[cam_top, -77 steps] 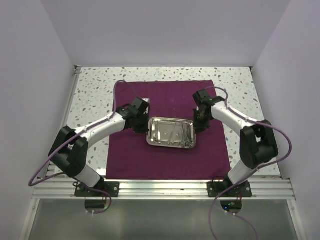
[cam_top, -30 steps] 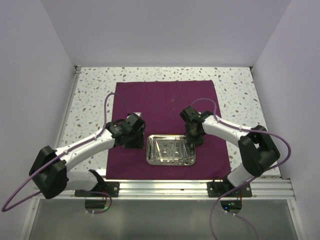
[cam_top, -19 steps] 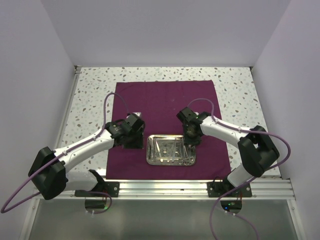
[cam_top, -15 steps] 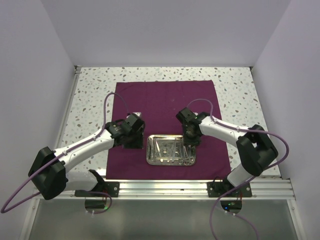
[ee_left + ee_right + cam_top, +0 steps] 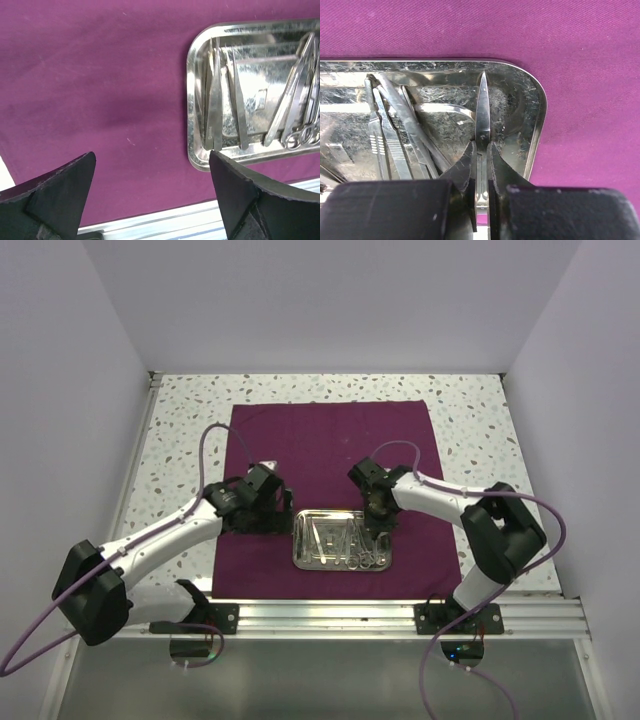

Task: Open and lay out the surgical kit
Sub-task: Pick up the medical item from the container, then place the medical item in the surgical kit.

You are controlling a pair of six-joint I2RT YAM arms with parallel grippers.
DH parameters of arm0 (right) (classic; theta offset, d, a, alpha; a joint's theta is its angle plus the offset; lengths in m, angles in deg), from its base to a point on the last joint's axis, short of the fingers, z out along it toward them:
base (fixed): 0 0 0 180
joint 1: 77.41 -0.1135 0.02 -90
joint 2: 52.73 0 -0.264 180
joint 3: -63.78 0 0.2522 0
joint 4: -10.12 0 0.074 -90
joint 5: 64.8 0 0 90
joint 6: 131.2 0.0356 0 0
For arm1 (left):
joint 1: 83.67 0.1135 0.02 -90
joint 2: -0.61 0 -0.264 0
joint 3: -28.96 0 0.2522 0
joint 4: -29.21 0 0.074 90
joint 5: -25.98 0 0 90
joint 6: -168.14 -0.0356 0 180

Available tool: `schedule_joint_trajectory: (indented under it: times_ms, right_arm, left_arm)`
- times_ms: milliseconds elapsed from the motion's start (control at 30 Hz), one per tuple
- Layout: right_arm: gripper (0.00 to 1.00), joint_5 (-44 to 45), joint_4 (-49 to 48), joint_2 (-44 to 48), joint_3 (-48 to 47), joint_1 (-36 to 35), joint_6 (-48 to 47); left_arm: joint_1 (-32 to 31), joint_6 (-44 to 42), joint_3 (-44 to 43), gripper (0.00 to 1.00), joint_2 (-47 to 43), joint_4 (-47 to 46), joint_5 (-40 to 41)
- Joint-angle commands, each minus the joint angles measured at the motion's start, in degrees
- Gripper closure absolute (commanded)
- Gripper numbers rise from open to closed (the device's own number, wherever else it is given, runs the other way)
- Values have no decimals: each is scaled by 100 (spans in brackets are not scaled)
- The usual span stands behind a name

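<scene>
The dark purple cloth wrap lies spread flat on the table. On its near half stands the shiny steel tray with several thin silver instruments. My right gripper reaches into the tray's right end and is shut on the shank of pointed scissors, just behind the pivot. Other instruments lie to their left. My left gripper hovers wide open over bare cloth left of the tray rim, holding nothing. Tweezers lie in the tray's left end.
Speckled tabletop surrounds the cloth. An aluminium rail runs along the near edge, close in front of the tray, and shows under the left fingers. White walls close in the left, right and back.
The tray has come nearer the front edge since the earliest frame. In the last second my left gripper let go and opened wide, and my right gripper shut on the scissors.
</scene>
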Motion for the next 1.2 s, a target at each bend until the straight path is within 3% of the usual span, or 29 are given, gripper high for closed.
schedule_joint_trajectory:
  times_ms: [0,300,433,600,1000,1167]
  right_arm:
    - [100,174,-184,-305,62,-42,71]
    - [100,763,1019,451,-1254,-42,-131]
    - [100,1140,1371,242,-2116,-24,-481]
    - [100,1431,1416,-680,-3215,282,-895]
    - [100,1484,1327,-3974,-6746,1091,-1291]
    - [100,1589,1232,-4575,-7426,1171,-1256]
  left_arm:
    - [168,-93,-37,0,-229,-27,-35]
    - [168,-243,-424,9,-36,8,18]
    - [159,-286,-635,12,60,8,27]
    - [159,-366,-1056,13,315,148,1]
    - [159,-480,-2190,19,1045,729,-96]
    - [142,-445,-2226,22,1098,773,-175]
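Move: The scissors already sit in the right gripper inside the tray; the bare patch of cloth they go to lies about 28 cm ahead of that hand, 2 cm left and barely lower. The tray's middle is level with the hand, some 8 cm left, its far rim 7 cm ahead, and the remaining scissors lie about 4 cm left. From the left gripper, that patch is some 26 cm ahead, 20 cm right and 8 cm below. Keep the right gripper shut on the scissors, lift them out of the tray and swing forward in an arc, some 12 cm up over the far rim, then down towards the cloth beyond, about 28 cm forward in all, tilting the fingers outward some 15 degrees. Raise the empty left gripper up, forward and to the right, narrowing it a little. ##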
